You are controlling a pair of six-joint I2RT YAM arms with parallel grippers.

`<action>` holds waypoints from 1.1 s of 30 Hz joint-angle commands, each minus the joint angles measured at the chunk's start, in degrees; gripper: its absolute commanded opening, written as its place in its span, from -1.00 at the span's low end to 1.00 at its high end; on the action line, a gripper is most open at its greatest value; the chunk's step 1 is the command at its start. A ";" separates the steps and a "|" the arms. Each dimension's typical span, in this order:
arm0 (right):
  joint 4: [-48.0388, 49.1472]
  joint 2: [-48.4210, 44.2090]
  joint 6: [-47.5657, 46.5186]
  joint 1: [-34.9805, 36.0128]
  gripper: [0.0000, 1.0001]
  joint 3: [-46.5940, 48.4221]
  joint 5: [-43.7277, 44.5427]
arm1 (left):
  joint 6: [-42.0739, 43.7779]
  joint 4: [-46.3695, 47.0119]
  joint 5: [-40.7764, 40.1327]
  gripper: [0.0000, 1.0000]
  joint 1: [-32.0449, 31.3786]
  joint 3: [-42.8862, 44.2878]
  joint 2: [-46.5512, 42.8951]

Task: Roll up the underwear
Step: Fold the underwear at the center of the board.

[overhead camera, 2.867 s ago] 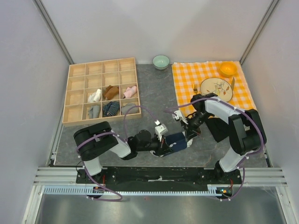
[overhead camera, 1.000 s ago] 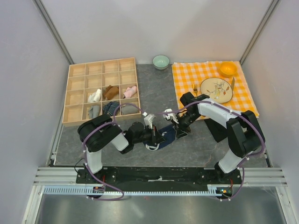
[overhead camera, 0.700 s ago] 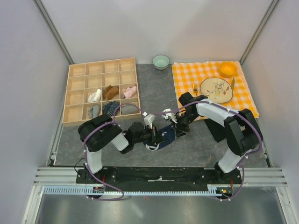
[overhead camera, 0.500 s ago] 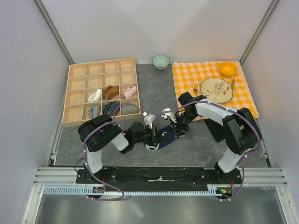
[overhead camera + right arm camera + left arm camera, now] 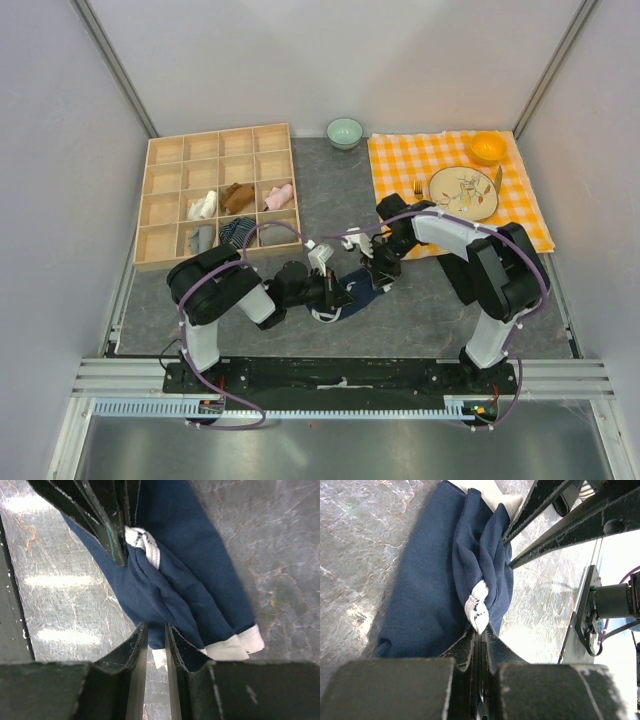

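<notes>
The underwear (image 5: 432, 575) is navy with white trim and lies bunched into a long twisted bundle on the grey table, between my two grippers (image 5: 358, 294). My left gripper (image 5: 479, 629) is shut on its middle, pinching a twisted bit of white trim (image 5: 477, 607). From the opposite side, my right gripper (image 5: 155, 632) is slightly open at a fold of the navy fabric (image 5: 185, 580), with a white hem (image 5: 230, 647) beside its fingers. In the top view the left gripper (image 5: 337, 291) and the right gripper (image 5: 377, 277) stand close together over the bundle.
A wooden compartment tray (image 5: 215, 131) with several rolled garments sits at the back left. A green bowl (image 5: 345, 131) stands behind the middle. On the right an orange checked cloth (image 5: 400, 160) carries a plate (image 5: 463, 192) and an orange bowl (image 5: 488, 147).
Both grippers carried the underwear left and away from the near edge. Over the last second the right gripper has edged further left towards the left one; the left arm has held still.
</notes>
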 commanded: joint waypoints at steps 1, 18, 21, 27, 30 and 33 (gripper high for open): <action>1.54 0.44 1.55 0.24 -0.46 4.14 0.30 | 0.16 -1.60 -1.16 -0.91 0.39 -0.19 -0.25; 7.69 7.30 7.00 0.68 -0.47 3.89 8.65 | 1.65 -6.78 -5.99 -0.41 0.66 -3.70 -10.26; 7.69 7.30 7.09 0.94 -0.47 3.36 8.56 | 3.40 -11.88 -8.28 -0.40 0.74 -4.67 -14.83; 7.61 7.03 7.44 1.65 -0.46 2.57 7.68 | 5.43 -18.72 -11.88 -0.41 0.48 -7.57 -23.61; 7.34 7.56 8.41 2.18 -0.45 3.36 8.03 | 8.32 -26.88 -14.51 -0.40 -2.40 -4.34 -27.74; 6.90 8.00 9.11 2.44 -0.45 3.71 7.86 | 10.18 -29.90 -15.75 -0.40 -4.52 -1.08 -28.81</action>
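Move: The underwear lies folded under both hands: its trim is pinched in the left fingers, its middle within about 2 cm of them. Its white right-hand end is about 9 cm right and 4 ahead of the left hand; from the right hand that end lies some 3 cm straight ahead and 2 below, the middle about 9 cm left and level fore-and-aft. The grey cloth is about 19 cm left and 16 ahead of the left hand; the black cloth, roughly 23 cm right and 3 ahead of the right. The underwear's white right-hand end is what the right hand goes for: forward about 3 cm, then a short dip, after which it stays at the cloth with its fingers slightly parted. The pinched trim is let go as the left fingers part; that hand then draws off to the left and up, about 4 cm each way, turning slightly counter-clockwise. ##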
